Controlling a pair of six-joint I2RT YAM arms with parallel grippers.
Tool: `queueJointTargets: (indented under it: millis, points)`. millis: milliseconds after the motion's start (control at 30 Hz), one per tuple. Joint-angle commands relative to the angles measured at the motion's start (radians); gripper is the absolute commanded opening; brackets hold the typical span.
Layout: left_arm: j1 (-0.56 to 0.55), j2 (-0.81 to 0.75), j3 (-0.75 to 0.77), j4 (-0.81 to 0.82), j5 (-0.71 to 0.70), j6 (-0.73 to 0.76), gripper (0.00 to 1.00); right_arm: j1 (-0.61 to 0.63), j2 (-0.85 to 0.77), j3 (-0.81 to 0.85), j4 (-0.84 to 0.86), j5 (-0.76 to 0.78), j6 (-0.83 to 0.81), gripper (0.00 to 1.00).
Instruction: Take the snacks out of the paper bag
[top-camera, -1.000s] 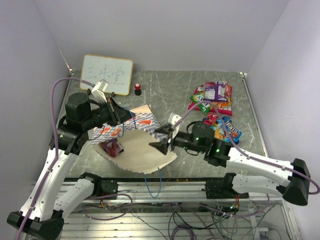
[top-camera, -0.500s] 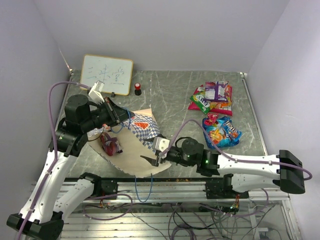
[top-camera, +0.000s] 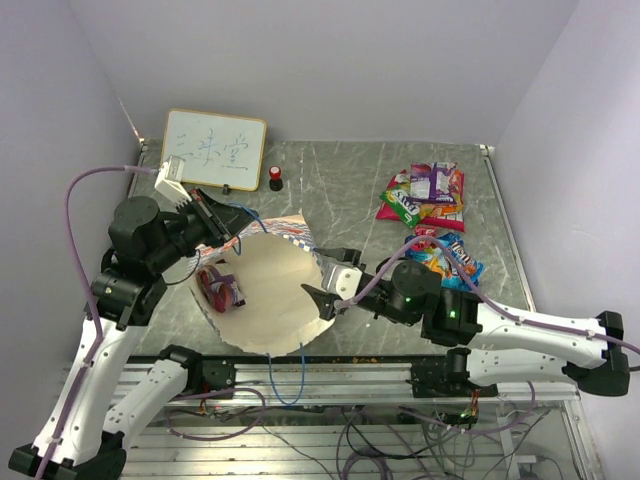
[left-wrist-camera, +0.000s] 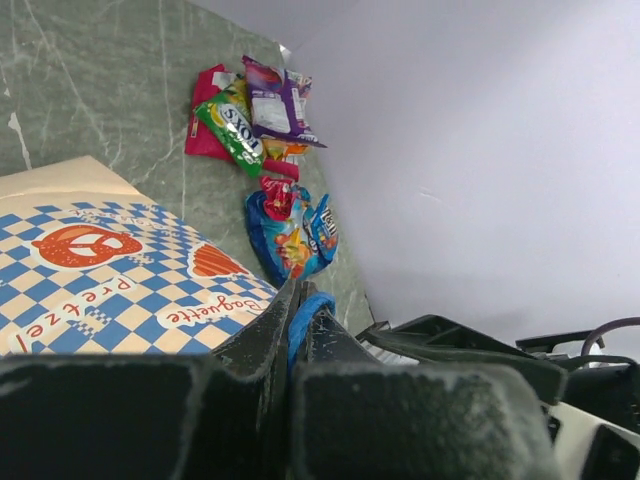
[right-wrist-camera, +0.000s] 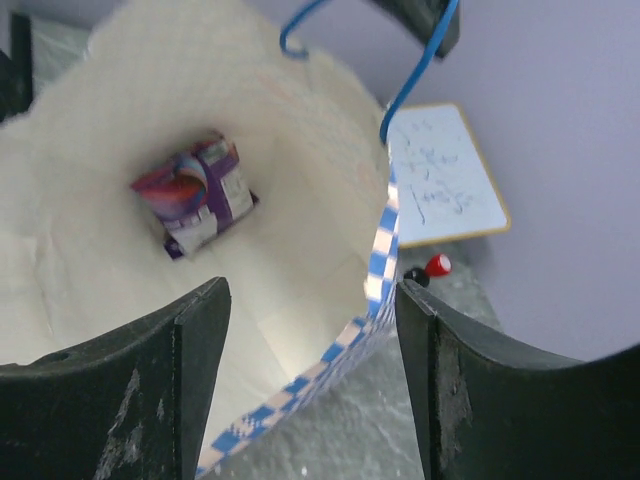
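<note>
The paper bag (top-camera: 268, 300) stands upright with its round mouth open, cream inside and blue-checkered outside (left-wrist-camera: 100, 270). My left gripper (top-camera: 228, 226) is shut on the bag's blue cord handle (left-wrist-camera: 306, 312) at the upper left rim. My right gripper (top-camera: 325, 278) stands open at the bag's right rim, and the checkered edge (right-wrist-camera: 375, 290) runs between its fingers (right-wrist-camera: 190, 380). One purple-and-red snack (right-wrist-camera: 195, 195) lies deep inside the bag (top-camera: 220, 288). Other snacks lie in a pile (top-camera: 425, 195) on the table, with a blue packet (top-camera: 445, 260) nearer.
A framed whiteboard (top-camera: 213, 150) leans at the back left with a small red-and-black knob (top-camera: 275, 178) beside it. The second blue cord handle (top-camera: 285, 370) hangs over the table's near edge. Walls close in on the left, back and right.
My left gripper pulled the handle up and leftward, spreading the bag's mouth into a wide round opening. My right gripper came to the bag's right rim and its jaws widened.
</note>
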Motion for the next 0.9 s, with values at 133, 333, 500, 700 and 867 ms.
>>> queueJointTargets:
  millis: [133,333,500,700,867]
  points:
    - [-0.006,-0.016,-0.021,0.067,-0.02,-0.022,0.07,0.093,0.083,0.066,0.117,-0.094,0.083,0.65]
    - [-0.006,-0.036,-0.003,0.023,-0.034,-0.012,0.07,0.163,0.24,0.07,0.246,-0.001,0.12,0.62]
    - [-0.006,-0.031,0.0,0.019,-0.012,-0.014,0.07,0.215,0.434,0.091,0.393,0.167,0.055,0.58]
    - [-0.006,-0.034,0.005,0.006,0.007,-0.016,0.07,0.198,0.625,0.135,0.496,0.278,0.086,0.45]
    - [-0.006,-0.054,-0.007,-0.004,0.023,-0.028,0.07,0.157,0.734,0.19,0.511,0.26,0.166,0.43]
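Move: The last purple-and-red snack, inside the bag, lies about 20 cm to my right hand's left, 3 cm ahead and some 18 cm lower. The bag mouth's middle is roughly 11 cm left, level fore and aft and 12 cm below; its checked right rim is just 4 cm ahead, 2 cm left and 6 cm down. From my left hand, that snack is about 7 cm left, 6 cm back and 24 cm below. I lift my right hand a little and swing it left and back around the bag's right rim, then sink it into the open mouth, easing forward again towards the snack: about 14 cm left and 13 cm down overall. My fingers narrow by about a third on the way but stay open, while my left hand stays put, still pinching the blue handle to hold the bag up. ##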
